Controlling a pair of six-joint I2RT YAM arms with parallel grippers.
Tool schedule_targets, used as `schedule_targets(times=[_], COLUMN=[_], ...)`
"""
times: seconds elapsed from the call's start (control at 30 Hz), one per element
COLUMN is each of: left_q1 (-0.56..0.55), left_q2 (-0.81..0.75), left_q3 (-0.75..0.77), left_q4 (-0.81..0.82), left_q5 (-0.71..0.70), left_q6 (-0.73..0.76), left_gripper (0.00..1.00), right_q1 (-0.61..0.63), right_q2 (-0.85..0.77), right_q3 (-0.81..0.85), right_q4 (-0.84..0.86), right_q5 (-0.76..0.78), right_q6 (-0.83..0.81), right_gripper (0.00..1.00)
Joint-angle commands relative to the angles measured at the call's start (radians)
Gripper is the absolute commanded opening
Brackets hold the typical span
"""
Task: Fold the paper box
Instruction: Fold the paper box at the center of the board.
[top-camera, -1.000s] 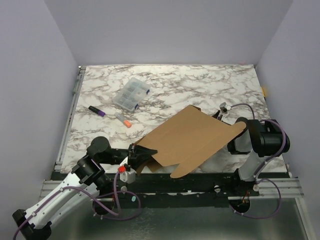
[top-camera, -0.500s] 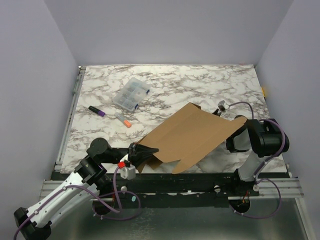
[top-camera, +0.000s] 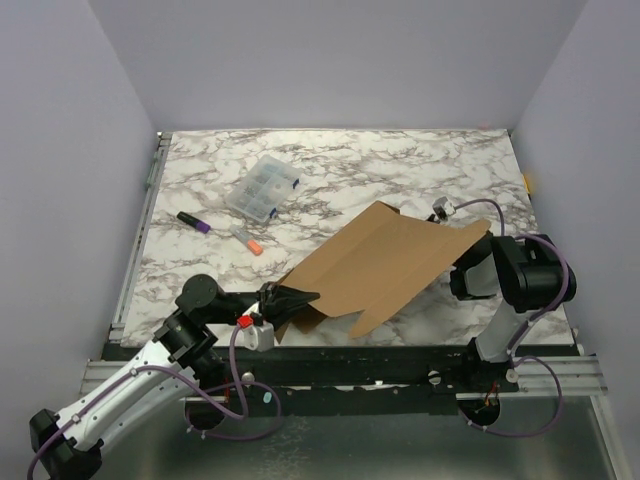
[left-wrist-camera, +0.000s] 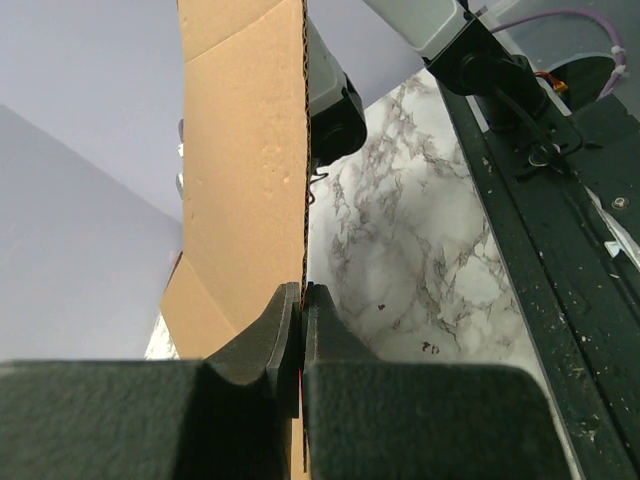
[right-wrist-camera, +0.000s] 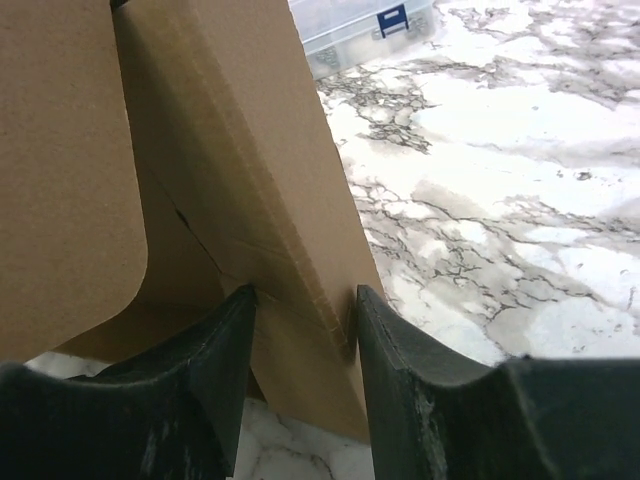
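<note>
The paper box (top-camera: 380, 265) is a brown cardboard sheet with flaps, held tilted above the near middle of the marble table. My left gripper (top-camera: 298, 297) is shut on its near-left edge; in the left wrist view the thin edge of the box (left-wrist-camera: 250, 150) runs straight into the closed jaws of that gripper (left-wrist-camera: 302, 292). My right gripper (right-wrist-camera: 302, 292) is at the box's right end, its fingers on either side of a creased panel (right-wrist-camera: 250, 180), both tips touching the cardboard. From above, the sheet mostly hides those fingers.
A clear plastic compartment case (top-camera: 262, 187) lies at the back left, with a purple marker (top-camera: 194, 222) and an orange-capped marker (top-camera: 246, 240) in front of it. The table's black front rail (top-camera: 400, 355) runs just below the box.
The right jaws have narrowed onto the box's right end. The sheet has stayed at about the same height and drifted a little to the back. The left gripper stays shut on its edge.
</note>
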Motion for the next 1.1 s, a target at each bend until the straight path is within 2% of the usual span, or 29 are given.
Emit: schedule_targets(times=[0.0,0.17,0.47,0.53,0.67,1.07], left_q1=[-0.005,-0.005,-0.005,-0.005,-0.005,-0.005], left_q2=[0.013,0.021,0.036,0.036,0.031,0.031], left_q3=[-0.015,-0.03,-0.039,-0.043,-0.056,-0.071], left_q4=[0.03,0.048,0.074,0.079,0.079,0.047], left_q5=[0.007,-0.012,-0.021,-0.021,-0.027,0.038], left_q6=[-0.043,-0.057,-0.081,-0.085,-0.09,-0.103], left_gripper=[0.0,0.0,0.0,0.0,0.0,0.0], right_q1=[0.011,0.011,0.012,0.011,0.012,-0.019], right_q2=[0.016,0.053,0.121,0.133,0.147,0.152], right_q3=[0.028,0.052,0.083,0.093,0.098,0.111], right_q4=[0.01,0.067,0.13,0.163,0.219,0.15], right_q5=[0.054,0.007,-0.035,-0.048,-0.101,-0.046], right_q6=[-0.04,-0.022,0.022,0.059,0.104,0.074], right_gripper=[0.49,0.6,0.61,0.69,0.76,0.74])
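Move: The right hand's part-open fingers straddle the lower end of the box's folded side wall, its middle about 2 cm to the left and 1 cm ahead; the clear storage case is some 45 cm left and 12 cm farther out. From the left hand, already pinching the near edge, the box's middle lies about 16 cm right, 11 cm ahead and 8 cm lower; the orange marker is roughly 23 cm left and 16 cm ahead, down on the table. Forward by about 1.5 cm, and then also down by about 1 cm, the right hand eases along the folded side wall while its fingers spread from under half to about three-quarters open, staying astride the wall's lower end. The left hand keeps its shut pinch on the near edge, first shifting about 1 cm forward, then sinking about 1 cm. ##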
